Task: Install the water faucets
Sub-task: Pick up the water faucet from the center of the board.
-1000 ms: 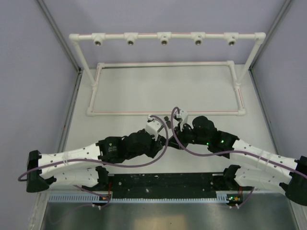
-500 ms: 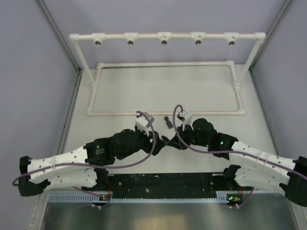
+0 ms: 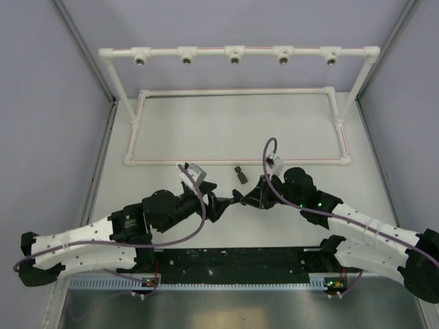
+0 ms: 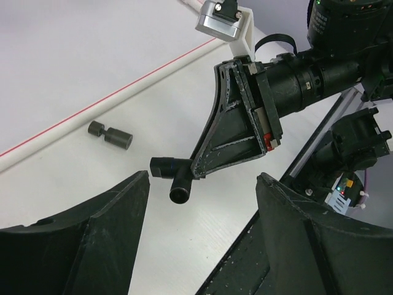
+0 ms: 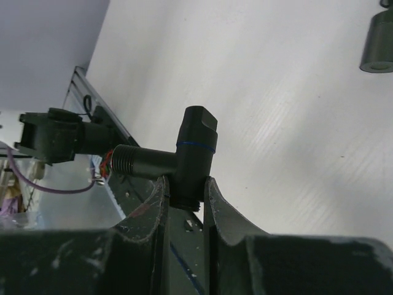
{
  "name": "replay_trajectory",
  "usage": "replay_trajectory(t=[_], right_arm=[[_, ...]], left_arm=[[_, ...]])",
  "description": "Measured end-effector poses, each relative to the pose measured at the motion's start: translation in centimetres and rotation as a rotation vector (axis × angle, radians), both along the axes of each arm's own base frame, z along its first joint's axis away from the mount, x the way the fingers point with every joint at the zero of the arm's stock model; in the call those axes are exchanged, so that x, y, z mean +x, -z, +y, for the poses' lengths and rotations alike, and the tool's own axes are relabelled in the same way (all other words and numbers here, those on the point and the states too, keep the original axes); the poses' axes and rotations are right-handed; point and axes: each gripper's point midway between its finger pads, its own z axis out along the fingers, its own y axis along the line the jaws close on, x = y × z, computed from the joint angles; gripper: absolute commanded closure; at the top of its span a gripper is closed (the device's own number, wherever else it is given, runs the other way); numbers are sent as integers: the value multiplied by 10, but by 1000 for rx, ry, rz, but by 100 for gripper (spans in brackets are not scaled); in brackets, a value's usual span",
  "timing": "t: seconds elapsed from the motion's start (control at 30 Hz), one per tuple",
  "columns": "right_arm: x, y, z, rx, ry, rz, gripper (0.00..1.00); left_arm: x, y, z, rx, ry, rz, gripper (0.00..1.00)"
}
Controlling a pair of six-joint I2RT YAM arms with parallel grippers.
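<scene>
A black T-shaped water faucet (image 5: 190,153) with a threaded side arm sits between the fingers of my right gripper (image 5: 184,184), which is shut on its body; it also shows in the left wrist view (image 4: 175,175) and from above (image 3: 235,197). My left gripper (image 4: 202,184) is open, its fingers standing wide just short of the faucet and touching nothing. A second small black faucet piece (image 3: 239,173) lies loose on the table beyond both grippers, near the frame's front pipe (image 4: 110,135), and appears at the top right of the right wrist view (image 5: 377,43).
A white pipe frame stands at the back: its raised top bar (image 3: 233,51) carries several metal-ringed sockets, and its rectangular base (image 3: 236,162) lies flat on the table. Grey walls close both sides. A black rail (image 3: 233,264) runs along the near edge between the arm bases.
My left gripper has opened, let go of the T-shaped faucet and moved up. The right gripper keeps the faucet and has shifted slightly right.
</scene>
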Motion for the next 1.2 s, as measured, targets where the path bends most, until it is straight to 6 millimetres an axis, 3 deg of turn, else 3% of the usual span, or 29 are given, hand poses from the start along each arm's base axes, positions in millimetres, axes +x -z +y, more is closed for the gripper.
replay_trajectory(t=[0.2, 0.7, 0.93, 1.2], right_arm=[[-1, -29, 11, 160, -25, 49, 100], [-21, -62, 31, 420, -142, 255, 100], [-27, -80, 35, 496, -185, 298, 100], [-29, -91, 36, 538, -204, 312, 100]], left_arm=[[0, -10, 9, -37, 13, -100, 24], [-6, -22, 5, -37, 115, -312, 23], [-10, -16, 2, -33, 149, -339, 22], [-1, -10, 0, 3, 114, -357, 23]])
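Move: The water faucet is already pinched in the right fingertips, its middle about 1 cm to the left of that hand point. The open left gripper, where it is being taken, lies roughly 8 cm left, 3 cm back and 11 cm above the right hand. From the left hand the faucet is some 3 cm ahead, 7 cm right and 11 cm down. On the table, about 11 cm straight ahead of the right hand and 13 cm below, lies the small black fitting. Lift the faucet in the right gripper about 9 cm, bringing it some 3 to 4 cm left and 3 cm back towards the open left fingers. Keep the grip shut and roll the wrist about 35 degrees, until the down-slanting fingers point level to the left. Hold the left gripper nearly in place and wide open, tipping it up some 20 degrees. ##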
